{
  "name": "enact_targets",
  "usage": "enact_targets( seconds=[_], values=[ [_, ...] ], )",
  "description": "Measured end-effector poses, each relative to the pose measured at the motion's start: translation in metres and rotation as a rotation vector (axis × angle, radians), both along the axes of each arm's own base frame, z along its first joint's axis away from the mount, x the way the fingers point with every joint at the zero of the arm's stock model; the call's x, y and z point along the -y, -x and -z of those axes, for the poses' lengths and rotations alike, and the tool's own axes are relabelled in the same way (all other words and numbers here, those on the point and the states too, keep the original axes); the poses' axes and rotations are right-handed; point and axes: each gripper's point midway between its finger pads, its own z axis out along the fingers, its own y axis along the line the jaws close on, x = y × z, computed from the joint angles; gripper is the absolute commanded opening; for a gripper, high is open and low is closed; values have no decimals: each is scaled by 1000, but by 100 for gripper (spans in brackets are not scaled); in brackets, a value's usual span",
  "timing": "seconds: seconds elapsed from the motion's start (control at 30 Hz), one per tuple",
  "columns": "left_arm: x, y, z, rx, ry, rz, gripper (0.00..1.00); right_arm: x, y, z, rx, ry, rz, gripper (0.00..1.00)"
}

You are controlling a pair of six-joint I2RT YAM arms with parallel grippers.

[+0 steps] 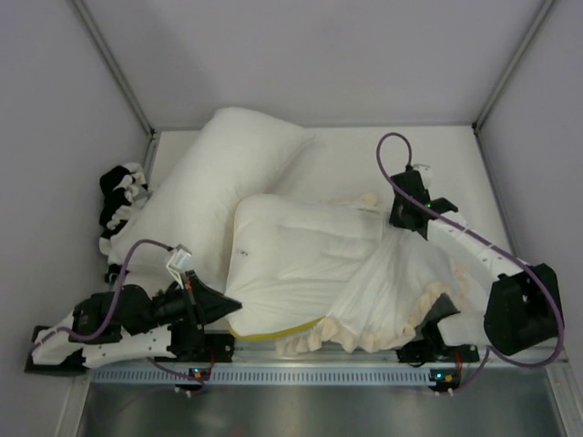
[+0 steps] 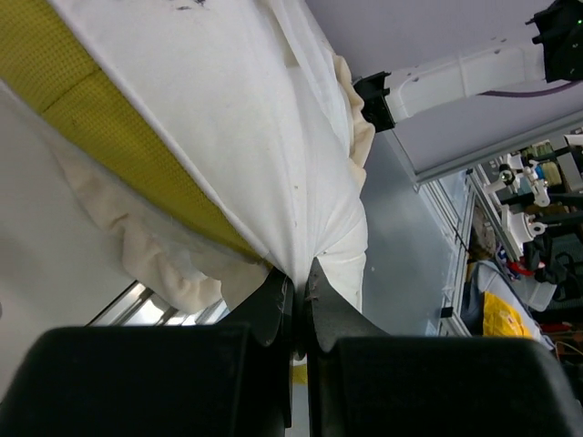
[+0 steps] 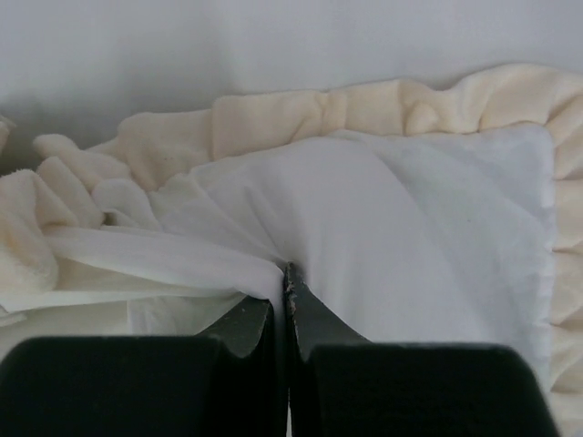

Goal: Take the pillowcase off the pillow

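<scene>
The plain white pillow (image 1: 301,246) lies in the middle of the table, its left part bare. The pillowcase (image 1: 401,282) shows its white reverse face and cream frill, bunched over the pillow's right end. My left gripper (image 1: 232,305) is shut on white fabric at the pillow's near-left corner; in the left wrist view the gripper (image 2: 299,273) pinches gathered white cloth (image 2: 228,91) beside a yellow band (image 2: 109,118). My right gripper (image 1: 401,218) is shut on the pillowcase's far edge. In the right wrist view the gripper (image 3: 284,269) pinches the white face (image 3: 410,228) just below the frill (image 3: 273,118).
A longer white pillow (image 1: 209,173) lies diagonally at the back left, touching the task pillow. A black-and-white patterned cloth (image 1: 123,196) is bunched at the left wall. The yellow strip (image 1: 273,333) shows under the pillow's near edge. A metal rail (image 1: 301,373) runs along the table front.
</scene>
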Motion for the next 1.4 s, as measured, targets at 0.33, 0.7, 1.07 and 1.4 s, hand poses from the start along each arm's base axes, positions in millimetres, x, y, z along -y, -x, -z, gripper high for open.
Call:
enact_targets(
  seconds=[0.33, 0.7, 1.07, 1.4],
  values=[
    [-31, -5, -19, 18, -16, -70, 0, 40, 25, -15, 52, -171, 105, 0],
    [-78, 2, -43, 22, -17, -154, 0, 28, 35, -27, 54, -347, 61, 0],
    [-124, 17, -60, 21, -11, -222, 0, 8, 47, -21, -11, -477, 9, 0],
    [-156, 29, -76, 29, 44, -276, 0, -10, 52, -26, -33, -562, -47, 0]
  ],
)
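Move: The left hand, closed on the near-left corner of the yellow-edged pillow, has the pillowcase's middle about 34 cm to its right, 13 cm ahead and 18 cm below; the pillow's own middle is some 17 cm ahead, 10 cm right and 15 cm down. The loose white pillow lies roughly 33 cm ahead, 18 cm left and 17 cm lower. From the right hand, closed on pillowcase fabric, the pillowcase's middle is about 15 cm back, 3 cm left and 5 cm down. The left hand keeps its pinch on the pillow's corner and hauls it steadily left, about 15 cm, and up by half as much, away from the pillowcase, easing back slightly and turning some 15 degrees counter-clockwise. Against it the right hand keeps the pillowcase fabric pinched, going some 4 cm right and then returning left as it draws back about 5 cm and rises slightly, its wrist rolling roughly 30 degrees so the fingers swing towards the left and the pull. ##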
